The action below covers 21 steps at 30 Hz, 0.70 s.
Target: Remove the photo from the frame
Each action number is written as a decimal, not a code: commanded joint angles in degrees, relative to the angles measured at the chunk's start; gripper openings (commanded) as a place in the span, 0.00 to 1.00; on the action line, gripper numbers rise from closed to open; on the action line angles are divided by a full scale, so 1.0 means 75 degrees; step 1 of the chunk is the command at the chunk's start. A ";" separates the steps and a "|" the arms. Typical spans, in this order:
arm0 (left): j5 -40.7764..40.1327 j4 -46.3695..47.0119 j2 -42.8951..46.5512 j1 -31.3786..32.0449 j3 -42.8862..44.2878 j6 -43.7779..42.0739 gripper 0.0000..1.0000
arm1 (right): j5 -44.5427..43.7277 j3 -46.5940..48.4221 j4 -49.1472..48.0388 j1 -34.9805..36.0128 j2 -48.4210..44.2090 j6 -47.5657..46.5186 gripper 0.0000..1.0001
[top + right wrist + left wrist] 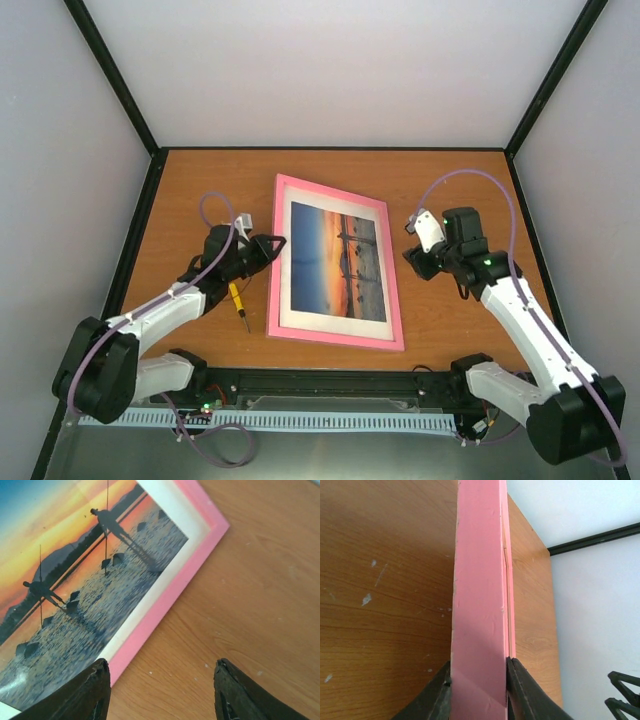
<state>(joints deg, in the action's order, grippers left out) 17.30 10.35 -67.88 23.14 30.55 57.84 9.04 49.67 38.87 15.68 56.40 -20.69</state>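
The pink frame (334,339) lies face up in the middle of the table, with the sunset photo (335,260) inside a white mat. My left gripper (272,246) is shut on the frame's left edge, and that side looks raised off the table. In the left wrist view the pink frame (477,605) edge fills the gap between the fingers (527,695). My right gripper (413,252) is open just past the frame's right edge. Seen from the right wrist, the right gripper (160,680) hangs over bare wood, its left finger by the frame (170,595) beside the photo (85,565).
A yellow-handled tool (237,300) lies on the table under my left arm. Black posts and pale walls enclose the wooden table (460,330). The right arm's black fingertips (622,695) show at the lower right of the left wrist view.
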 commanded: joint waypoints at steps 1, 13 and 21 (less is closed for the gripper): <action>-0.1377 0.0853 -0.0240 0.0008 -0.0602 -0.0643 0.01 | 0.0558 -0.0327 -0.1046 -0.0041 0.0625 0.0143 0.56; -0.2154 0.0235 -0.0914 0.0009 -0.0703 -0.0458 0.49 | 0.0306 -0.0450 -0.1137 -0.0041 0.1304 0.0124 0.56; -0.2308 -0.0021 -0.0536 0.0009 -0.0807 -0.1118 0.63 | 0.0023 -0.0460 -0.1166 -0.0040 0.1693 0.0087 0.57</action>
<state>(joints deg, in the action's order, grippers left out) 1.89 11.57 -74.28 23.22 24.29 53.93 10.41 46.44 31.38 15.66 67.26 -20.23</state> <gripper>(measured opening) 0.623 0.564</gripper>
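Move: Already pinched by the left hand is the frame's left rim, raised and tilted; the table spot it is bound for lies about 13 cm below that hand and some 3 cm to its left. The frame's middle is roughly 12 cm to the hand's right and 6 cm lower, level ahead. The yellow screwdriver lies about 9 cm left, 9 cm back and 14 cm down. From the empty right hand, the frame's right rim is some 4 cm left, 3 cm ahead and 17 cm below. Lowering the frame's left side towards the table, the left hand sinks about 8 cm, drifts some 5 cm left and rolls roughly 15 degrees, its left side rising. Midway down its fingers start to spread wide, letting go of the rim. Meanwhile the right hand, open throughout, drops about 5 cm towards the right rim, easing slightly forward. ##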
